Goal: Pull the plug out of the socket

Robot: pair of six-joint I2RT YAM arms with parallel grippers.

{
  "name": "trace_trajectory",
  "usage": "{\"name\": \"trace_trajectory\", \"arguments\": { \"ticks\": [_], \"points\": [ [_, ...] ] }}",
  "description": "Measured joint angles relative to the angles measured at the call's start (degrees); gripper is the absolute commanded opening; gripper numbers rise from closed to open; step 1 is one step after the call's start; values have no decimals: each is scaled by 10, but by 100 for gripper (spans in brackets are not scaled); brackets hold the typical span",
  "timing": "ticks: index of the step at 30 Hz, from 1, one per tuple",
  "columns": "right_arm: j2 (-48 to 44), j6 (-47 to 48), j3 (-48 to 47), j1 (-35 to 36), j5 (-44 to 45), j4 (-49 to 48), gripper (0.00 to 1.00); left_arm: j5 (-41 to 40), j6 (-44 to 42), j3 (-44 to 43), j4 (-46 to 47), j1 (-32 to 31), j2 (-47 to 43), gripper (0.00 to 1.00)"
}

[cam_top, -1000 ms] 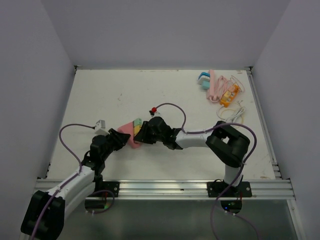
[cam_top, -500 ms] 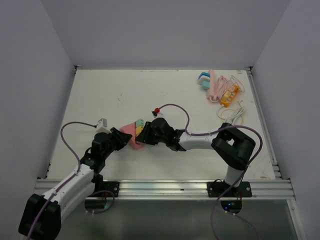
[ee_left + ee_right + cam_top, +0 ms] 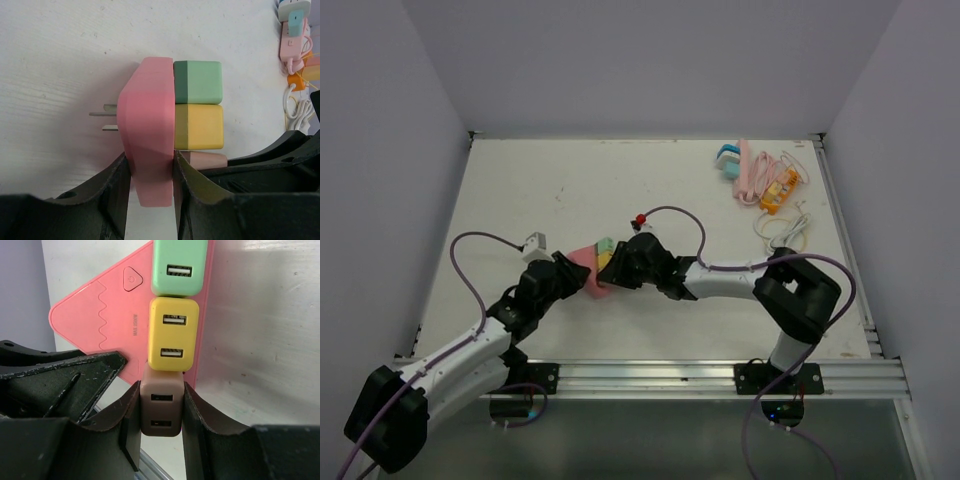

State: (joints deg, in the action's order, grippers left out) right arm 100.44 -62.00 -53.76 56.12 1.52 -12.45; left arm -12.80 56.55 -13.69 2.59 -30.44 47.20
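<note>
The socket [image 3: 582, 262] is a pink triangular block, and my left gripper [image 3: 150, 167] is shut on its lower corner [image 3: 150, 130]. Three plugs sit in a row on its face: green [image 3: 197, 81], yellow [image 3: 198, 126] and brown [image 3: 202, 160]. My right gripper [image 3: 160, 392] is shut on the brown plug [image 3: 161, 407], which still sits against the socket [image 3: 95, 315] below the yellow plug [image 3: 172, 332] and the green plug [image 3: 177, 267]. In the top view the left gripper [image 3: 570, 273] and the right gripper [image 3: 612, 272] meet at the socket. Three metal prongs [image 3: 106, 111] stick out of the socket's back.
A pile of pink, blue and orange power strips [image 3: 760, 175] and a coiled white cable [image 3: 782, 230] lie at the back right. An aluminium rail [image 3: 650, 375] runs along the near edge. Walls close in the table [image 3: 520, 190] on three sides.
Both grippers and the socket have shifted a little to the right. Both grips are unchanged, and the brown plug still sits on the socket.
</note>
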Motion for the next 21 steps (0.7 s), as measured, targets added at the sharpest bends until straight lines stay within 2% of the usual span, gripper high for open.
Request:
{"name": "trace_trajectory", "arguments": {
  "ticks": [5, 9, 12, 17, 21],
  "points": [
    [-28, -5, 28, -14, -16, -14, 0, -10, 15, -8, -5, -12, 0, 0],
    [-77, -4, 77, -40, -30, -30, 0, -103, 14, -9, -36, 3, 4, 0],
    [-87, -4, 101, -58, -41, -44, 0, -138, 14, -9, -41, 6, 4, 0],
    [-94, -1, 139, -88, -73, -78, 0, -147, 13, -9, -40, 6, 1, 0],
    [-124, 23, 166, -154, -98, -90, 0, -144, 7, -7, -39, 6, -3, 0]
  ]
}}
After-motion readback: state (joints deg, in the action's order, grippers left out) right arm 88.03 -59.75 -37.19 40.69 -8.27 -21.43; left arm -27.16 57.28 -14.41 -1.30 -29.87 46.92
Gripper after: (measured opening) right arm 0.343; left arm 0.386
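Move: The right gripper already pinches the brown plug, still in the pink socket, whose middle lies roughly 4 cm to that gripper's left and 3 cm ahead, about level with it. From the right gripper the yellow plug sits some 4 cm straight ahead and the green one about 7 cm ahead, 1 cm to the right. For the left gripper, which holds the socket, the brown plug is about 4 cm to the right and 1 cm ahead. Keep both grips shut and pull the hands apart: draw the right gripper with the brown plug to the right, away from the socket, about 10 cm in all, bending forward near the end, while the left gripper, after a slight drift right, carries the socket about 5 cm left and swings it some 15 degrees counter-clockwise, then holds. ##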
